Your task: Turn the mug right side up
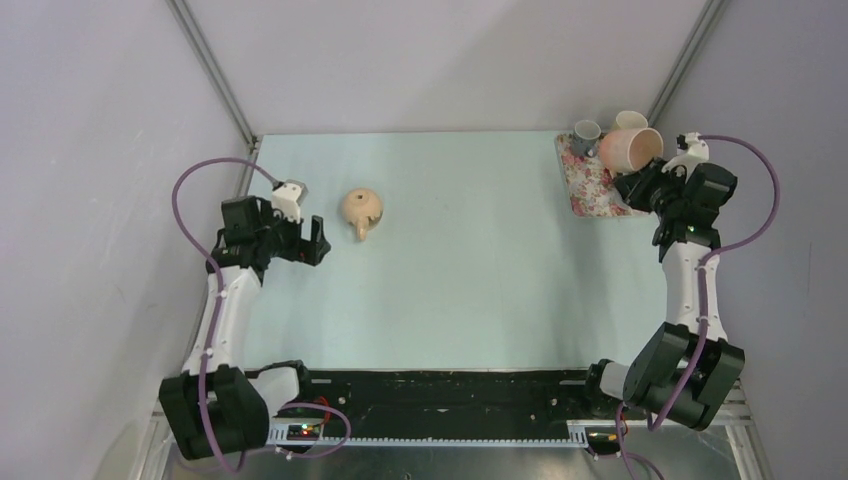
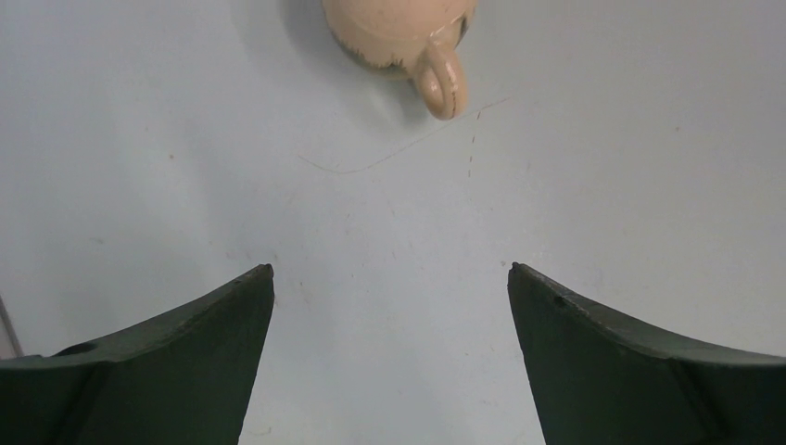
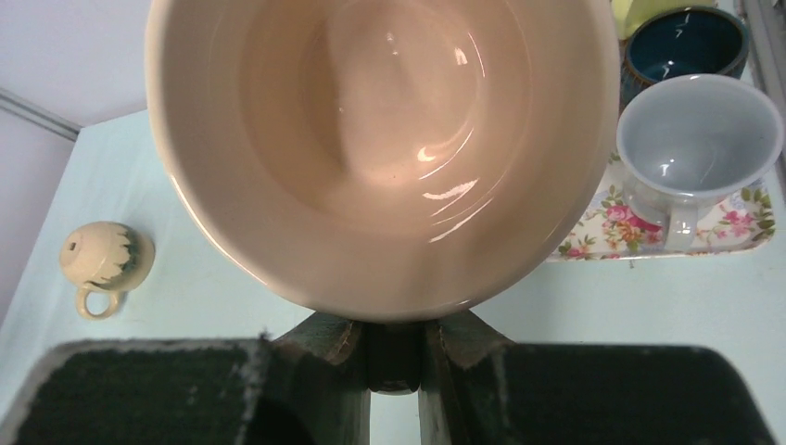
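A large pink mug (image 1: 630, 150) hangs tipped on its side over the floral tray (image 1: 585, 190), with its mouth (image 3: 385, 111) facing the right wrist camera. My right gripper (image 3: 396, 348) is shut on it just below the rim; the gripped part is hidden by the rim. A small tan mug (image 1: 362, 210) stands upside down on the left of the table, its handle (image 2: 443, 83) pointing toward the near edge. My left gripper (image 1: 308, 243) hovers just left of it, well above the table. That gripper (image 2: 391, 273) is open with nothing between its fingers.
The tray (image 3: 649, 236) at the back right holds a pale grey cup (image 3: 695, 139) and a dark blue cup (image 3: 681, 42). The tan mug (image 3: 104, 260) also shows far left in the right wrist view. Frame posts rise at both back corners.
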Available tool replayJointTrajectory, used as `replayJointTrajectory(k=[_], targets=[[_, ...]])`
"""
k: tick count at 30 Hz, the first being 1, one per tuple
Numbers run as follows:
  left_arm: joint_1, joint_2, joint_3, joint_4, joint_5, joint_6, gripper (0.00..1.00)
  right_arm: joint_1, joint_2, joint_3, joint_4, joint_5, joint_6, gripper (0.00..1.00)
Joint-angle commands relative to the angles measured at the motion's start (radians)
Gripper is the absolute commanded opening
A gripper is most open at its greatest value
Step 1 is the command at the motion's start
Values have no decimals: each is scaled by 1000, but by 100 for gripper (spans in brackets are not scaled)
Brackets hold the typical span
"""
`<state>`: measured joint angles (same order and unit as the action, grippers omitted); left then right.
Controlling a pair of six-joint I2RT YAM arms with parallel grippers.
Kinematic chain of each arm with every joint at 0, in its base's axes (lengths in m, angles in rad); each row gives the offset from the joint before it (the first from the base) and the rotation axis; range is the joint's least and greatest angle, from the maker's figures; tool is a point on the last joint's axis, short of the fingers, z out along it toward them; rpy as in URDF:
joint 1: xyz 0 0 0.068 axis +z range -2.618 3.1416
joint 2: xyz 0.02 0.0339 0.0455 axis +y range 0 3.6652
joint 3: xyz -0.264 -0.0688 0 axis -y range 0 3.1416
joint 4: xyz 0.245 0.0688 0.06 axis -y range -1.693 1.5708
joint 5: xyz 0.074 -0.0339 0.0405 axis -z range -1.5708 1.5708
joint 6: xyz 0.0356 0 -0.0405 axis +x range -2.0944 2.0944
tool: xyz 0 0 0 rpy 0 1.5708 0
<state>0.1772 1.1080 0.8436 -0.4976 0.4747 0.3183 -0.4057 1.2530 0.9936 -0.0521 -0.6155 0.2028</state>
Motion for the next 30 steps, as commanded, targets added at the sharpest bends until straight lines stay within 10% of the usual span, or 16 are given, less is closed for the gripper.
replayJointTrajectory(k=[1,14,30], targets=[[6,-66,-6,18,64,7,98,8,-46,81,77,45,-93,0],[25,-111,-29,20,127,27,98,71,25,129,-7,165,-198,0],[25,-63,-18,19,147,43,98,290,461,581,-217,461,-400,0]])
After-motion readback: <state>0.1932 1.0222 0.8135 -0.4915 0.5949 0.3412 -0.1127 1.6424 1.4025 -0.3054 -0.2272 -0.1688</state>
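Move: The peach mug, already pinched in the right hand, is bound for the flowered tray, whose middle lies about 11 cm ahead, 5 cm to the right and 24 cm below. On it, the grey mug stands some 18 cm ahead and 3 cm left of the hand, the blue mug 11 cm ahead and 9 cm right, the white mug 7 cm ahead and 13 cm right. From the left hand the tray is roughly 70 cm right, 20 cm ahead and 14 cm down. The peach mug is first rolled almost in place, the right wrist lowering the hand's left side, and then carried forward about 9 cm, sinking some 4 cm and easing left, towards the tray. The roll goes on to about 25 degrees as the fingertips dip; the shut fingers keep their pinch. The left hand, open and empty, rises slightly. ##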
